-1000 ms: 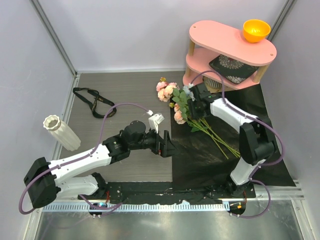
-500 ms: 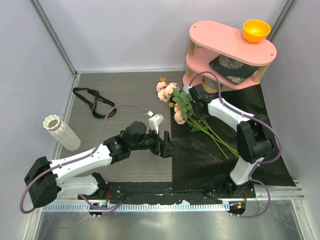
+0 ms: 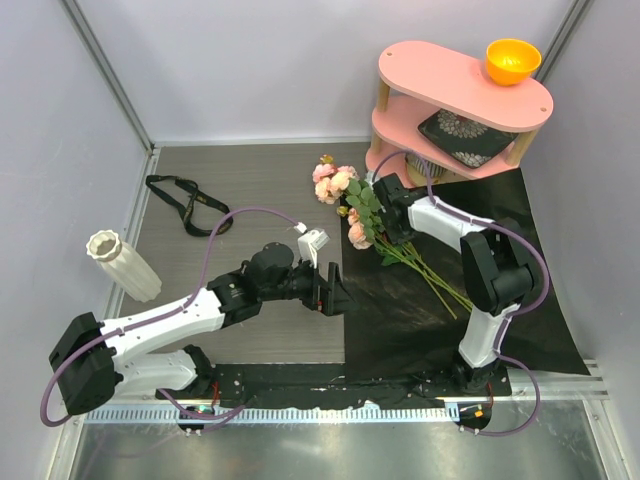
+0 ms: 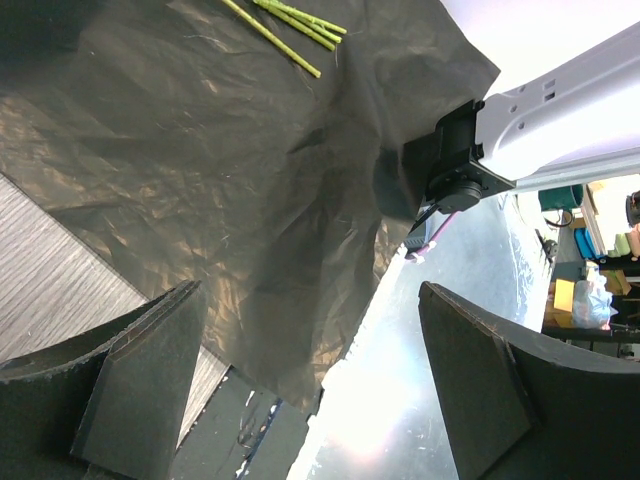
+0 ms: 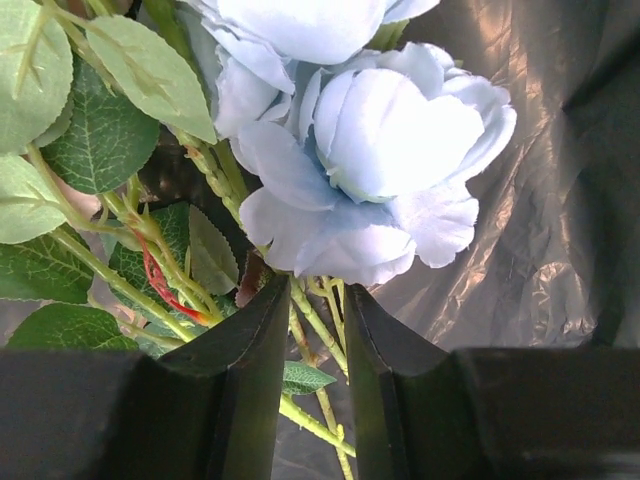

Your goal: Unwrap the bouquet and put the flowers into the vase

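The flowers (image 3: 352, 205), pink, peach and pale-blue blooms on long green stems, lie unwrapped on the spread black paper (image 3: 450, 320). My right gripper (image 3: 385, 212) reaches in from the right, just below the blooms. In the right wrist view its jaws (image 5: 317, 290) stand narrow around several green stems (image 5: 322, 335) right under a pale-blue bloom (image 5: 370, 130). The cream ribbed vase (image 3: 122, 263) lies tilted at the far left. My left gripper (image 3: 335, 290) hovers open at the paper's left edge, holding nothing; between its fingers (image 4: 308, 290) I see black paper (image 4: 220, 150) and stem ends (image 4: 290, 25).
A black ribbon (image 3: 185, 200) lies on the grey mat at the back left. A pink two-tier shelf (image 3: 400, 60) at the back right carries an orange bowl (image 3: 512, 60) and a floral black plate (image 3: 465, 130), with a ribbed white cup (image 3: 428, 168) beneath it.
My right gripper has moved lower into the bunch and its jaws have narrowed onto the stems. The left arm has not moved.
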You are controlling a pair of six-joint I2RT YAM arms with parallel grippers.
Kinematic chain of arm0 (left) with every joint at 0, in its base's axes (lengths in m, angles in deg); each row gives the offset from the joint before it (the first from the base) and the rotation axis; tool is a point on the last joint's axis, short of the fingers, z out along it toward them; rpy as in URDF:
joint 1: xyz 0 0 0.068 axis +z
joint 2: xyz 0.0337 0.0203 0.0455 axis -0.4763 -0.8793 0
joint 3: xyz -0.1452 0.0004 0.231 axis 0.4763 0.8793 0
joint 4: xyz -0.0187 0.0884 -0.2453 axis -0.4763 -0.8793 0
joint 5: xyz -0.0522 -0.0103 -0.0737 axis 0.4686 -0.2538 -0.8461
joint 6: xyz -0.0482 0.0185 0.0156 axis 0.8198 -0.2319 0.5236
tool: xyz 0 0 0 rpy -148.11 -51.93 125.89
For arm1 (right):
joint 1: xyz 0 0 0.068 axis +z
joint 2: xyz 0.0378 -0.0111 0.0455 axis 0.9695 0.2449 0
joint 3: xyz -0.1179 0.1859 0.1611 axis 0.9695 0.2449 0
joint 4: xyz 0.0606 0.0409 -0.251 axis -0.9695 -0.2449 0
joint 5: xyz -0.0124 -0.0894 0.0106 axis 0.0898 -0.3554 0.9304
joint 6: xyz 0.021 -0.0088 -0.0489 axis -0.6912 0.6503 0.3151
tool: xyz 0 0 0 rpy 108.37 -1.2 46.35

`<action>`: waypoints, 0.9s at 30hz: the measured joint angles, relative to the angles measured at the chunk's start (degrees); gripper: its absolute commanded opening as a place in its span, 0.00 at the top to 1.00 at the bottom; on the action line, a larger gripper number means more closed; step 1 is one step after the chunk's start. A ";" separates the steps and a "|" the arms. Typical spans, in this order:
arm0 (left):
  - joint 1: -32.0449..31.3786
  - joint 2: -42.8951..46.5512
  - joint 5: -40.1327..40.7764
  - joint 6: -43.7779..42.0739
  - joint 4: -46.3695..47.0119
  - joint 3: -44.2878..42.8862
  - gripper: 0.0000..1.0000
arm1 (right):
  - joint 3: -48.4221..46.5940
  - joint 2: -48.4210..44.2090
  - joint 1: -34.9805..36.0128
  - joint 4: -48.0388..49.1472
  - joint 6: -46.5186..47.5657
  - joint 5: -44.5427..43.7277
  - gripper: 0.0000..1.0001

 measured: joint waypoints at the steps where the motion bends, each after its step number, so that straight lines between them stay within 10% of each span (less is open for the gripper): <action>1: 0.00 0.00 0.00 0.00 0.00 0.00 0.09 | 0.00 0.09 0.04 0.09 0.09 0.02 0.65; 13: 0.00 0.79 0.02 0.02 0.02 0.00 0.09 | 2.27 -0.94 2.60 0.76 0.26 0.50 0.64; 27: 0.00 0.79 0.81 1.22 0.00 0.00 0.06 | 2.40 -5.07 8.26 4.66 6.12 -16.24 0.99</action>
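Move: Right at the part-open right fingertips, about 1 cm left and 1 cm below, lies the flower stem they go for, among the crossing stems on the black paper. From that hand, the blue flowers sit about 4 cm ahead, the lower pink flower roughly 8 cm to the left and 1 cm back, and the upper pink flowers about 10 cm ahead and 14 cm left. For the idle left hand the stem is some 20 cm ahead, 12 cm right and 15 cm below. Sweeping about 2 cm left and back, low among the stems, the right hand returns towards its start while the half-open fingers close and pinch a single green stem. It then lifts the stem roughly 5 cm off the bundle, easing slightly forward and left as the fingers tip up and the hand's left side dips, nearly 20 degrees in all. ##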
